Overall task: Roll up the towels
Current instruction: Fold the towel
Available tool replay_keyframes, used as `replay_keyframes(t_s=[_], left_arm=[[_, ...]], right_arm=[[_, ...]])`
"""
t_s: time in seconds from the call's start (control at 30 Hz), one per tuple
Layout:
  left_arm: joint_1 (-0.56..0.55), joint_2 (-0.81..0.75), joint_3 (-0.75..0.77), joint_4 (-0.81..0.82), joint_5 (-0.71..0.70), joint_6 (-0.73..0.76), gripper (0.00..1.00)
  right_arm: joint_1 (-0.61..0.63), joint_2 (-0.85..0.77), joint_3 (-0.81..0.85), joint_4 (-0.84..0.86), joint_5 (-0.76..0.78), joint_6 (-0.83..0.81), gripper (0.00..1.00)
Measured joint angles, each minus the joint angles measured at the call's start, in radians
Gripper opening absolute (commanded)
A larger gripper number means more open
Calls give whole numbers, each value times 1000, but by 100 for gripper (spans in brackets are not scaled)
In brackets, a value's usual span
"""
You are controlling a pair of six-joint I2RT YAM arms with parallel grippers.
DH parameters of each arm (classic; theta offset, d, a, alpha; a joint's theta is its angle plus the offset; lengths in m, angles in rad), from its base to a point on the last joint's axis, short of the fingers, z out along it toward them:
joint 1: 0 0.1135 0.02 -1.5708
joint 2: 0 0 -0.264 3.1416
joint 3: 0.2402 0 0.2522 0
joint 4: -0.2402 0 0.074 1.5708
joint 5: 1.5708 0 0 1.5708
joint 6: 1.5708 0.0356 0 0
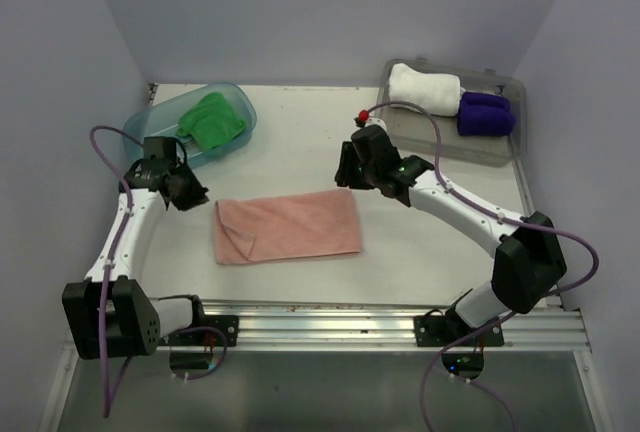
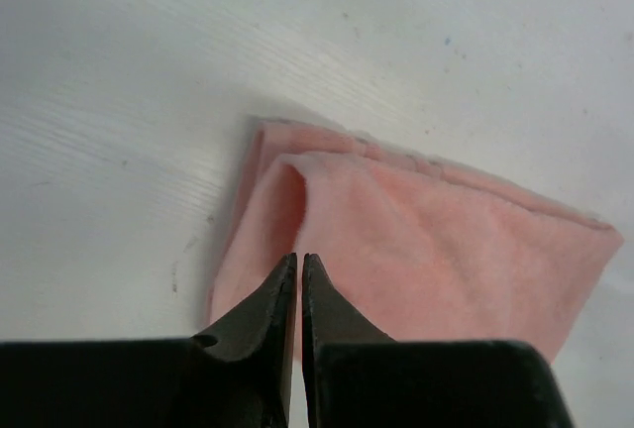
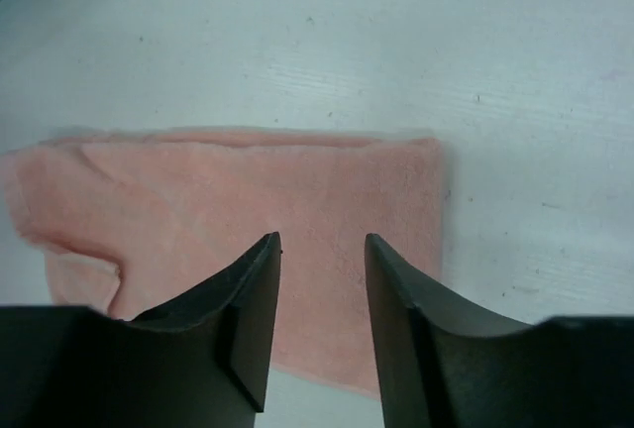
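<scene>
A salmon pink towel (image 1: 285,227) lies folded flat in the middle of the table. My left gripper (image 1: 194,193) hovers just off its left end, shut with nothing in it. In the left wrist view its tips (image 2: 299,258) hang over the pink towel's (image 2: 426,240) folded corner. My right gripper (image 1: 344,176) is above the towel's far right corner. In the right wrist view it (image 3: 322,240) stands open and empty over the pink cloth (image 3: 228,190). A green towel (image 1: 212,119) lies crumpled in the teal tub. A white rolled towel (image 1: 425,87) and a purple rolled towel (image 1: 485,112) rest in the clear tray.
The teal tub (image 1: 240,102) sits at the back left, close behind my left arm. The clear tray (image 1: 500,147) sits at the back right, beside my right arm. Walls close in the table on three sides. A metal rail (image 1: 330,317) runs along the near edge.
</scene>
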Motion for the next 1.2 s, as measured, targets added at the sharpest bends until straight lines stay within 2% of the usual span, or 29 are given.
replay_keyframes(t_s=[0.13, 0.23, 0.3, 0.4, 0.5, 0.63, 0.8, 0.9, 1.0, 1.17, 1.2], left_arm=[[-151, 35, 30, 6, 24, -3, 7], [-250, 73, 18, 28, 71, -3, 9], [-257, 103, -26, 56, 92, 0, 8], [-253, 183, -50, 69, 106, 10, 2], [-253, 310, -53, 74, 114, 35, 2], [-246, 312, -63, 45, 99, 55, 4], [-216, 269, -61, 22, 83, 73, 5], [-215, 305, -42, 26, 95, 79, 5], [-218, 393, 15, 34, 119, 79, 5], [-261, 613, 213, 62, 154, 78, 4], [-278, 653, 259, 61, 160, 78, 2]], right_arm=[[-19, 34, -36, -27, -29, -32, 30], [-25, 144, 35, -79, -76, -95, 26], [-25, 223, 87, -85, -109, -138, 25], [-25, 324, 154, -113, -140, -192, 22], [-26, 426, 214, -131, -146, -230, 18], [-44, 477, 210, -144, -143, -223, 17], [-116, 414, 112, -109, -148, -176, 15], [-158, 345, 20, -102, -130, -158, 12], [-170, 255, -95, -90, -108, -139, 10], [-137, 64, -308, -89, -102, -73, 11], [-117, 22, -345, -102, -96, -51, 11]])
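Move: The flat pink towel has its left end about 3 cm to the right of the left hand, 3 cm back and 12 cm below. Its right end lies some 4 cm to the right of the right hand, 3 cm back and roughly 16 cm down. The green towel, in the teal bin, sits about 26 cm ahead of the left hand, level with it sideways. The grey tray is around 26 cm ahead of the right hand and 28 cm to its right. The pink towel is taken at both ends and swung round clockwise. The left hand goes right about 9 cm, then down, fingers staying nearly shut and tipping some 20 degrees further downward, and pushes the left end forward about 8 cm. The right sinks roughly 14 cm, fingers closing nearly shut, and drags the right end to the right, then back. ##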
